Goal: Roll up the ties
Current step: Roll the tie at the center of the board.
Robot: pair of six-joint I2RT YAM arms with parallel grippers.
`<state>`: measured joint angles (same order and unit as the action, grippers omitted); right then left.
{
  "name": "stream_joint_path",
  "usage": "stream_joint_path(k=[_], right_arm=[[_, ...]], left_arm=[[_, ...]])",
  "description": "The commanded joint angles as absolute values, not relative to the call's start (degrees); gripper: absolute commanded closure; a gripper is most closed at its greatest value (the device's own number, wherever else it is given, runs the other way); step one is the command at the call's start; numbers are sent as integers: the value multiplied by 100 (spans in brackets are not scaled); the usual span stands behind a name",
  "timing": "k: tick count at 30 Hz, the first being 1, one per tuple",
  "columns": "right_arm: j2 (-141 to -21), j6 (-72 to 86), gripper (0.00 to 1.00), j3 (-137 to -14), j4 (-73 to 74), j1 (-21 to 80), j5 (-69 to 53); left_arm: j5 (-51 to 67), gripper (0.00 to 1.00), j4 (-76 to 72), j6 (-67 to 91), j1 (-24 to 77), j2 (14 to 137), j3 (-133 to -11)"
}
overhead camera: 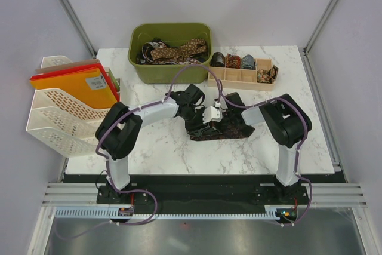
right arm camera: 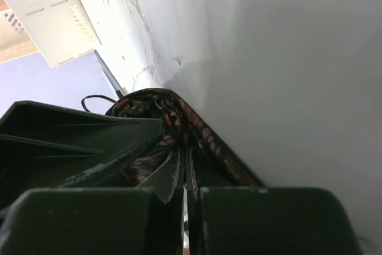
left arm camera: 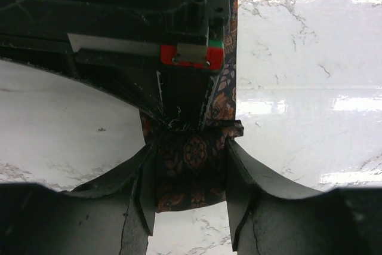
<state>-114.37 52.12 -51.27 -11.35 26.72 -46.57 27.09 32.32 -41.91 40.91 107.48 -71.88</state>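
A dark brown patterned tie (overhead camera: 222, 128) lies crumpled in the middle of the marble table, and both grippers meet at its left end. In the left wrist view my left gripper (left arm camera: 191, 207) straddles the tie's folded end (left arm camera: 191, 162), with a pad against each edge of the fabric. My right gripper (left arm camera: 179, 125) comes in from the opposite side, tips on the same fold. In the right wrist view the right gripper (right arm camera: 186, 174) is shut, and the tie's fabric (right arm camera: 206, 135) bunches around and into its tips. From above, the left gripper (overhead camera: 202, 119) and right gripper (overhead camera: 210, 119) nearly touch.
A green bin (overhead camera: 173, 74) at the back holds several loose ties (overhead camera: 179, 49). To its right, a wooden divided tray (overhead camera: 239, 79) holds rolled ties (overhead camera: 233, 61). A white file rack (overhead camera: 57, 117) with orange and red folders (overhead camera: 86, 85) stands at the left edge.
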Motion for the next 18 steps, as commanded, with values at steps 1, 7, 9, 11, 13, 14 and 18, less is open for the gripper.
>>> stream_joint_path(k=[1, 7, 9, 11, 13, 14, 18], right_arm=[[-11602, 5308, 98, -4887, -1309, 2883, -3717], [-11338, 5134, 90, -5009, -959, 2646, -4201], [-11198, 4984, 87, -5045, -775, 2479, -4315], [-11040, 4878, 85, -5071, -651, 2374, -4464], [-10978, 4869, 83, -5089, -589, 2312, -4640], [-10943, 4869, 82, -5080, -580, 2259, -4771], [-10855, 4817, 74, -5071, -563, 2171, -4983]], left_arm=[[2655, 55, 3155, -3903, 4430, 11320, -7453], [2268, 56, 3682, -4008, 4535, 11786, -7717], [2154, 56, 3761, -4060, 4526, 11847, -7664], [2101, 57, 3788, -4096, 4526, 11874, -7585], [2083, 57, 3823, -4122, 4535, 11900, -7567], [2083, 57, 3841, -4122, 4526, 11909, -7576], [2039, 58, 3981, -4175, 4526, 12041, -7681]])
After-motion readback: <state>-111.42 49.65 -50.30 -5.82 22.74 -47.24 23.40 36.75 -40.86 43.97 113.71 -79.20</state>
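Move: The left hand already has the rolled end of the tie between its half-open fingers, about 1 cm below its hand point. The tie's flat tail lies about 12 cm to the right and 2 cm lower. The wooden organizer stands some 22 cm ahead and 15 cm right, the green bin about 30 cm ahead and 13 cm left. From the right hand, the roll is roughly 1 cm left. Left keeps straddling the roll, easing 2 cm right and 1 cm down; right parts its fingers slightly, shifting 2.5 cm right. ##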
